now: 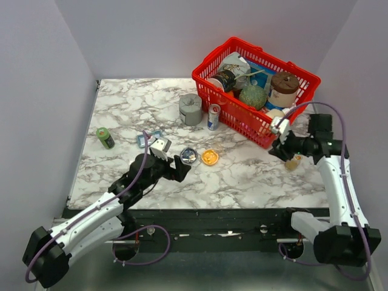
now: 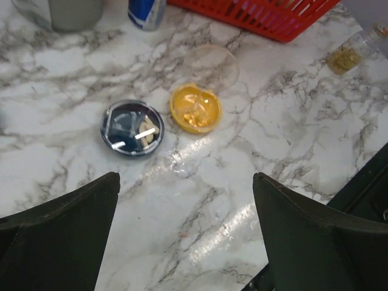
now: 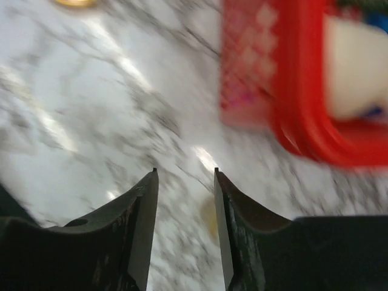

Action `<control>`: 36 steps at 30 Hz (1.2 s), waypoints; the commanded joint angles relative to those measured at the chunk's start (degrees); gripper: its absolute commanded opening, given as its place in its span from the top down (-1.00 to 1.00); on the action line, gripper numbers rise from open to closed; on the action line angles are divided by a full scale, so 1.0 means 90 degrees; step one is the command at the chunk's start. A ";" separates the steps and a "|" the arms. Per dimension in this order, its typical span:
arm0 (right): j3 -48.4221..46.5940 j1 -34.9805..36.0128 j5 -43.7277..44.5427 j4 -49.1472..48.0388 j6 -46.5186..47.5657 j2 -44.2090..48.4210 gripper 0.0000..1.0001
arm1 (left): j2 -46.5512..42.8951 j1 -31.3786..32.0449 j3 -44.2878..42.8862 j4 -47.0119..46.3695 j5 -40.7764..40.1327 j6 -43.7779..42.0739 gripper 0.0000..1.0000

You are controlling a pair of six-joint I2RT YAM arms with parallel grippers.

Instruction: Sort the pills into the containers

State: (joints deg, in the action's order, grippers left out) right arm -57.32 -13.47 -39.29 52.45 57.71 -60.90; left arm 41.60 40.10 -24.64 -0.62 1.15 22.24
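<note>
Two small round containers sit mid-table. The silvery dish (image 1: 188,156) (image 2: 132,127) has a dark blue inside and holds white pills (image 2: 145,128). The translucent orange dish (image 1: 210,157) (image 2: 195,109) holds golden pills (image 2: 194,116). My left gripper (image 1: 183,168) (image 2: 186,182) hovers just short of both dishes, open wide and empty. My right gripper (image 1: 284,151) (image 3: 185,173) is by the basket's front corner, jaws partly apart with blurred marble showing between them. A clear vial of golden pills (image 1: 293,162) (image 2: 350,53) lies on the table just beneath it, showing only as a yellow smear (image 3: 209,218) in the right wrist view.
A red plastic basket (image 1: 254,88) full of items stands at the back right. A grey squat cylinder (image 1: 190,109) and a blue can (image 1: 213,116) stand behind the dishes. A clear round lid (image 2: 211,63) lies by the orange dish. A green bottle (image 1: 105,137) and a blister pack (image 1: 150,138) lie left.
</note>
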 commanded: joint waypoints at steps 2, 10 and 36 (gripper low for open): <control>0.0275 0.2460 -0.0334 -0.0794 -0.0491 0.0030 0.28 | 0.0786 -0.0100 0.0785 -0.1912 0.0565 0.1677 -0.71; -0.0787 0.4309 0.2478 -0.2789 -0.1734 -0.2352 0.60 | 0.2290 -0.0119 0.0873 -0.2665 0.0586 0.2430 0.44; -0.1365 0.5384 0.1866 -0.2908 -0.2135 -0.4082 0.61 | 0.5621 -0.0129 -0.0543 -0.3270 0.0898 0.2548 0.57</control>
State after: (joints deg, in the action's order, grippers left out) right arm -67.79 34.09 -17.67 24.05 40.32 -96.33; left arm 90.61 39.07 -28.16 -28.67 7.77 44.47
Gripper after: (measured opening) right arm 0.198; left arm 0.218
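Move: The open clear lid of the yellow container lies about 24 cm to the right hand's left, 5 cm ahead and 12 cm below. The container itself is 4 cm left of the lid and 2 cm nearer; the blue-white can stands some 12 cm beyond the lid. The glass bottle is 9 cm right, 2 cm ahead. From the left hand the yellow container is about 7 cm ahead, 11 cm right and 15 cm below; the dark blue one is 9 cm left of it. Sweeping left from the bottle, the right hand then swings forward and down and finally left again with a slight draw back, some 23 cm left in all, closing its half-open fingers, tips seeming to push the upright lid. The left drops about 14 cm, then slides right and forward towards the yellow container, fingers tipping downward and closing from wide to nearly shut. ##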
